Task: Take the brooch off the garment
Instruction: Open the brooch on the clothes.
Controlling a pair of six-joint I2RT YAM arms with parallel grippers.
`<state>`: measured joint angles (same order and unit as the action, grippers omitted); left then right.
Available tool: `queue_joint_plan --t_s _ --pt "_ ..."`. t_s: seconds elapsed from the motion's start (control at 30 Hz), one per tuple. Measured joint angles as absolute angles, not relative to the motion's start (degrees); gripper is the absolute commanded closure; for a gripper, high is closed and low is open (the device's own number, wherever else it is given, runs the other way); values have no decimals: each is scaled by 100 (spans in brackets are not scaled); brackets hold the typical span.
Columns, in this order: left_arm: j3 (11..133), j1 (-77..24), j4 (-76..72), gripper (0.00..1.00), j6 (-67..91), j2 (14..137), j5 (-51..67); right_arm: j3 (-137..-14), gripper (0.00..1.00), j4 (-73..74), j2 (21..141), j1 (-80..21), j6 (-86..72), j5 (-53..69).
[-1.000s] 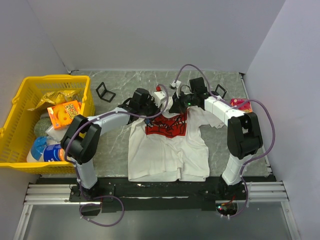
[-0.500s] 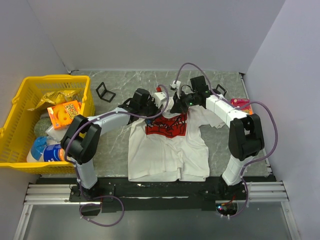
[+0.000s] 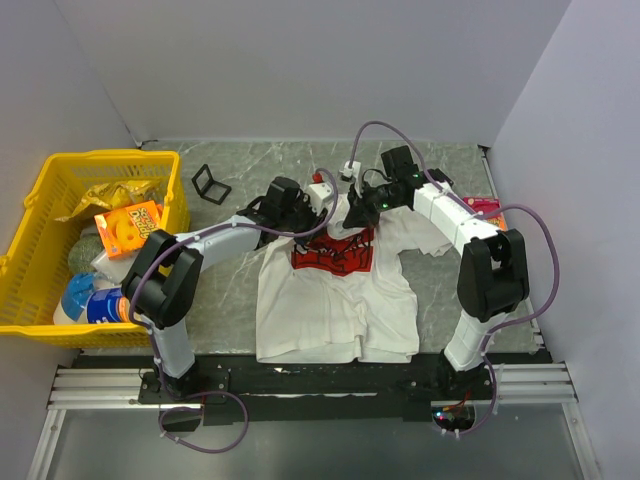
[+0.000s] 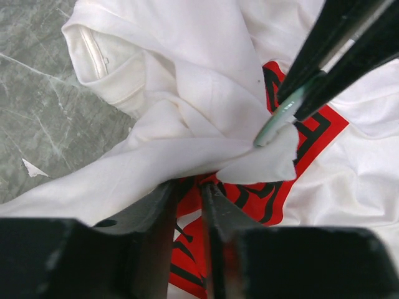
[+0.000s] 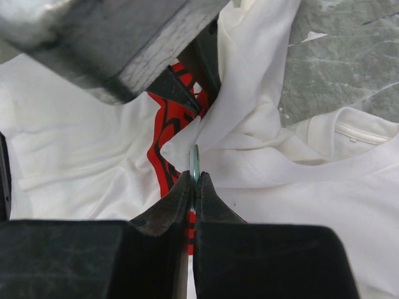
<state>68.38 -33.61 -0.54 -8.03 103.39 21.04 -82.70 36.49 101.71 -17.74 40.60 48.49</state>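
The garment (image 3: 335, 300), a white T-shirt with a red print, lies flat on the table with its chest bunched up between the two arms. The brooch (image 5: 194, 163) is a thin pale green disc seen edge-on. It is still stuck to a raised peak of white cloth. My right gripper (image 5: 194, 177) is shut on the brooch's edge. In the left wrist view the brooch (image 4: 274, 124) shows at the tips of the right fingers (image 4: 336, 37). My left gripper (image 4: 189, 185) sits under a pulled fold of the garment (image 4: 187, 93), jaws slightly apart, with red print showing through the gap.
A yellow basket (image 3: 40, 200) full of groceries stands at the left edge. Two small black wire stands (image 3: 210, 182) (image 3: 440, 182) sit on the marbled table behind the shirt. A pink packet (image 3: 483, 208) lies at the right, beside the right arm.
My left jaws have parted a little from shut, loosening their hold on the cloth. The right gripper has edged back and right, still pinching the brooch.
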Motion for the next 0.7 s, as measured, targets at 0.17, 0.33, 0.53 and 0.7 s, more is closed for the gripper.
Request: queue_joint_plan --t_s 0.17,0.33,0.53,0.7 --pt "6838 -3361 -67 50 -781 10339 2003 -8322 100 3931 10169 -1774 4274 4873" --pt "6838 -3356 -89 37 -784 10337 1964 -8359 100 4106 10169 -1772 4381 4875" --pt "6766 -3304 -78 30 -834 10296 2180 -8370 100 4206 10169 -1767 4401 4875" --pt "6740 -3127 8 28 -836 10145 2672 -8396 100 4219 10169 -1767 4331 4873"
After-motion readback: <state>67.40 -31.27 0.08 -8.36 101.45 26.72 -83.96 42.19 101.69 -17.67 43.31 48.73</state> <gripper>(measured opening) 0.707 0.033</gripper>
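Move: The brooch, a small dark oval as far as I can see, sits at my left fingertips, inside a fold of the garment. My right hand's shut fingers pinch a pale piece at the fold's corner, about 6 cm to the right of my left hand, 1 cm farther out and 3 cm higher. The red print's middle lies some 4 cm back, 2 cm right and 4 cm below my left hand. From my right hand the brooch is about 6 cm left, 1 cm back and 3 cm lower. My left fingers, only a little parted, spread to well over half open around the fold while the hand nearly stays in place; at the end it starts up about 1 cm and slightly left. My right hand eases back some 1 cm, keeping its closed pinch on the pale piece and the cloth corner. ##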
